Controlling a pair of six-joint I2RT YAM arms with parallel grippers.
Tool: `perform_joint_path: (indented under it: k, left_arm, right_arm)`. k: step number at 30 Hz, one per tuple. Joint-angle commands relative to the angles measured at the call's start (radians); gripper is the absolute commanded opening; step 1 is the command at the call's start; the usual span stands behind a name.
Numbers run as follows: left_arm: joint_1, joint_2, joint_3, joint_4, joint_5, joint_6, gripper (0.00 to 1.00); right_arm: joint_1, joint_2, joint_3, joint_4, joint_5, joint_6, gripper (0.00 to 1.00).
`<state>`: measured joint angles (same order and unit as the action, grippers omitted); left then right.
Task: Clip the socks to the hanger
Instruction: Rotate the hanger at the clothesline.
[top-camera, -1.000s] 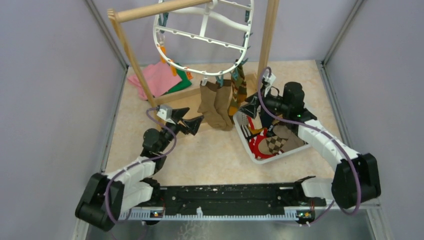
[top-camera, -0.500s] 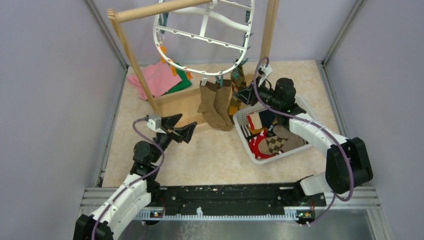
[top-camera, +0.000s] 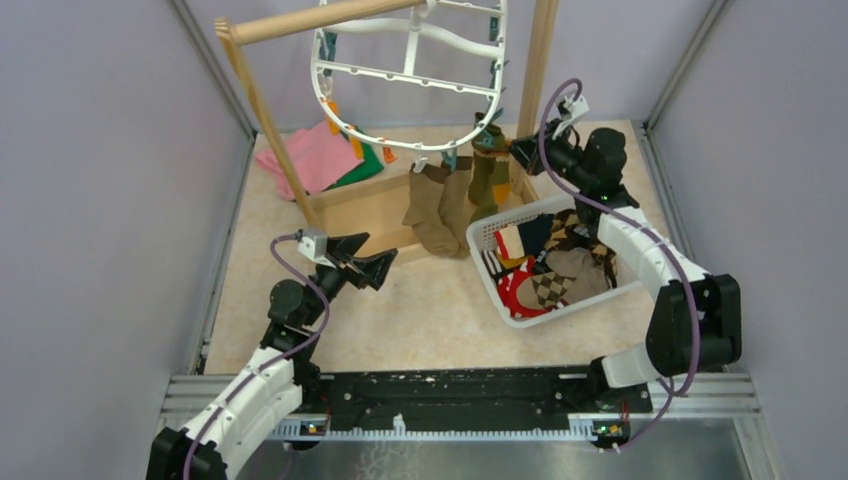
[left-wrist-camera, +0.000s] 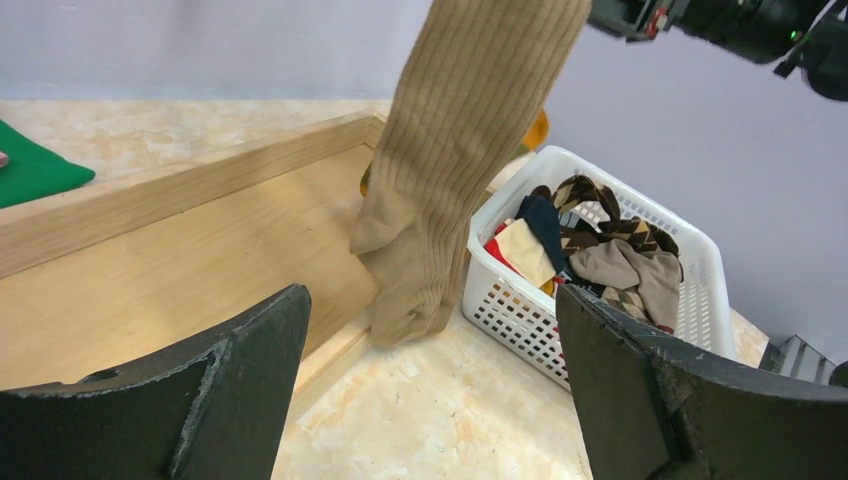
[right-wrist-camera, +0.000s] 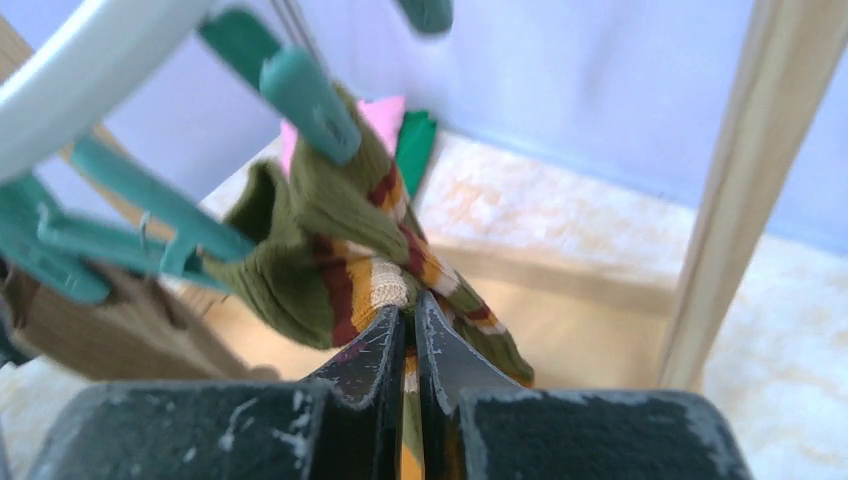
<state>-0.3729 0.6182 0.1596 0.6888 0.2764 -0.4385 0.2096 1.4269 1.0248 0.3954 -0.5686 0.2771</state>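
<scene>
The white oval hanger (top-camera: 410, 75) hangs from the wooden pole, with teal and orange clips along its rim. A pair of tan socks (top-camera: 437, 205) hangs from its front edge, toes brushing the wooden base (left-wrist-camera: 450, 170). Beside them hangs an olive sock with orange stripes (top-camera: 489, 175), held in a teal clip (right-wrist-camera: 300, 95). My right gripper (top-camera: 522, 152) is shut on this striped sock (right-wrist-camera: 340, 250) just below the clip (right-wrist-camera: 411, 310). My left gripper (top-camera: 368, 262) stands wide open and empty over the table (left-wrist-camera: 430, 400), short of the tan socks. More socks lie in the white basket (top-camera: 487, 268).
The wooden rack's posts (top-camera: 260, 95) and base board (top-camera: 360, 205) frame the hanger. Pink and green cloths (top-camera: 315, 155) lie at the back left. The basket (left-wrist-camera: 520, 310) stands right of the tan socks. Grey walls close in both sides.
My right gripper rose from beside the basket toward the hanger's right rim and shut on the striped sock, pulling it up and right. My left arm drew back toward the near left.
</scene>
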Motion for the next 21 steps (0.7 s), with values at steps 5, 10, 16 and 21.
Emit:
perform_joint_path:
  k: [5, 10, 16, 21]
  left_arm:
    - [0.0, 0.0, 0.001, 0.032, 0.03, -0.006, 0.98]
    - [0.0, 0.0, 0.0, 0.033, 0.035, -0.006, 0.98]
    - [0.001, 0.017, 0.002, 0.052, 0.048, -0.012, 0.98]
    - [0.0, 0.027, 0.006, 0.059, 0.062, -0.018, 0.98]
  right_arm:
    - [-0.024, 0.147, 0.29, -0.115, 0.116, -0.126, 0.02]
    - [-0.042, 0.206, 0.393, -0.183, 0.205, -0.146, 0.02]
    - [-0.045, 0.218, 0.419, -0.203, 0.327, -0.162, 0.03]
    - [-0.052, 0.216, 0.416, -0.206, 0.345, -0.142, 0.04]
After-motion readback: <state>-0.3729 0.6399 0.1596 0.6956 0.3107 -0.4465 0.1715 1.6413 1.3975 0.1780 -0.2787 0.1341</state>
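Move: The right hand already pinches the striped green sock; the frame's right post, at hand height, stands roughly 15 cm ahead and 5 cm to its right. The clip holding this sock is about 6 cm left, 1 cm ahead and slightly above; the brown socks hang some 16 cm left and 5 cm back. The basket lies some 12 cm right, 3 cm back and well below. From the left hand the post is about 32 cm ahead and 35 cm right. The right hand, still pinching the striped sock, drags it about 10 cm forward and somewhat right, towards the post. ##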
